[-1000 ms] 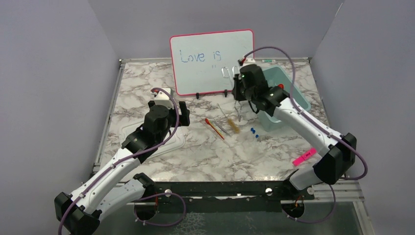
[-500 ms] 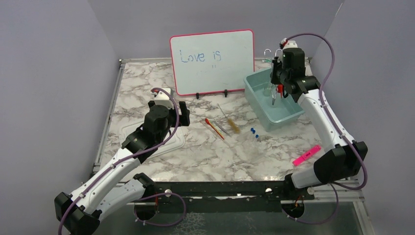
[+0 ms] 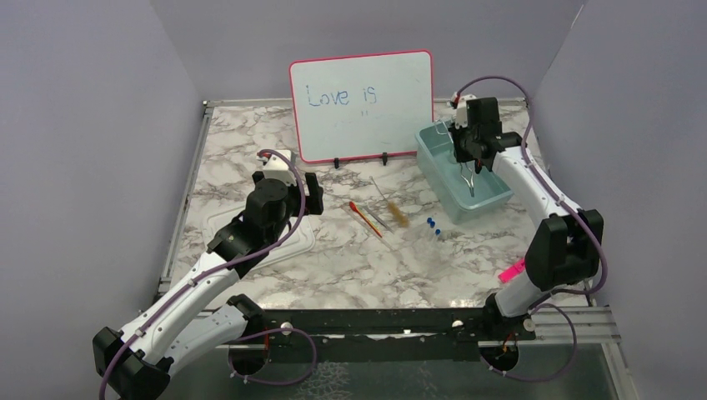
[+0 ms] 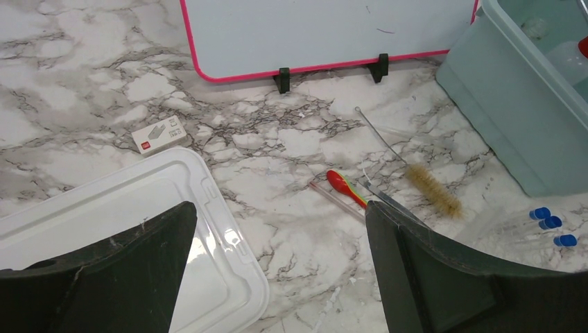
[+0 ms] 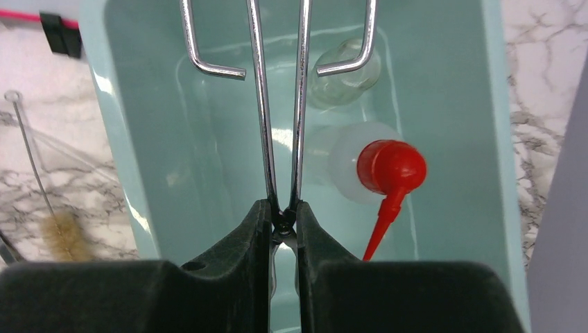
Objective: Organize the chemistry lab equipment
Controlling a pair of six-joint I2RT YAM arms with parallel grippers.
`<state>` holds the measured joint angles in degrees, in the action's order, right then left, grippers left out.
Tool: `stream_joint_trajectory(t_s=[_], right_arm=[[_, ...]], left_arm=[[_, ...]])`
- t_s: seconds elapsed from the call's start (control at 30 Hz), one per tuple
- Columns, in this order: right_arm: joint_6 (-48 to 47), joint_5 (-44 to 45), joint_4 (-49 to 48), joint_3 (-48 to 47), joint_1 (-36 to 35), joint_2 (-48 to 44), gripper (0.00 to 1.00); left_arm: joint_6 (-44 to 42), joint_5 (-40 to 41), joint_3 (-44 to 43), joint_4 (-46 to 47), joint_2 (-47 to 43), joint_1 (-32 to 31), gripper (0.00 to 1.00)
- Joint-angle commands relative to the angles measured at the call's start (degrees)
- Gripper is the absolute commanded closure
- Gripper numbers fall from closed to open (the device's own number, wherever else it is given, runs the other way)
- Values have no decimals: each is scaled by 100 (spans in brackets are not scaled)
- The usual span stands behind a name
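Note:
My right gripper (image 5: 282, 215) is shut on a pair of metal tongs (image 5: 281, 104) at their pivot. It holds them over the inside of the teal bin (image 5: 118, 139). In the top view the tongs (image 3: 469, 179) hang from the right gripper (image 3: 464, 158) into the bin (image 3: 442, 196). A bottle with a red nozzle (image 5: 374, 170) and a clear little flask (image 5: 343, 76) lie in the bin. On the table lie a wire brush (image 4: 433, 191), a red stick (image 4: 344, 186) and a thin metal tool (image 4: 388, 201). My left gripper (image 4: 281, 215) hovers open, to the left of these.
A white tray lid (image 4: 104, 201) lies under my left gripper, with a small white box (image 4: 159, 134) behind it. The pink-framed whiteboard (image 3: 363, 104) stands at the back. Blue-capped tubes (image 3: 433, 225) lie in front of the bin. A pink marker (image 3: 517, 268) lies near the right arm.
My right arm carried the tongs from the table's middle to the right and back, then lowered them into the teal bin. The left arm has not moved.

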<state>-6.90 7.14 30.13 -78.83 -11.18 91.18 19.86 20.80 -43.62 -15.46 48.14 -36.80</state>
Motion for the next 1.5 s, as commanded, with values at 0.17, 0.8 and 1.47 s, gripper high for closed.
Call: stream_joint_trajectory(t_s=[0.17, 0.8, 1.47], right_arm=[[-490, -972, -327, 637, 150, 38, 95], [-193, -1252, -720, 924, 227, 635, 76], [1116, -1356, 625, -199, 190, -699, 55]], left_arm=[[-86, -14, -6, 127, 18, 32, 6], [-67, -204, 2, 199, 213, 32, 6], [-62, -260, 11, 221, 119, 32, 6]])
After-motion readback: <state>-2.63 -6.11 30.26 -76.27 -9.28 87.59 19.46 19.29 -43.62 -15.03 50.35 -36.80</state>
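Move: The right gripper already holds the crucible tongs by their pivot inside the teal basket's outline. The basket's middle is about 2 cm to its right, level fore and aft, some 8 cm below. In the basket, the red-capped bottle stands about 5 cm right and 1 cm ahead, the glass jar 7 cm ahead and 3 cm right. Outside, the brush lies roughly 17 cm left and 6 cm back. From the left gripper the basket is about 44 cm right, 15 cm ahead. Lower the right gripper about 10 cm into the basket with the tongs, drawing back some 2 cm and tipping the fingers about 10 degrees further down, keeping left of the red-capped bottle. Open the fingers to a bit under half to let go of the tongs, then lift straight out about 10 cm, levelling the tilt again and staying part open. ##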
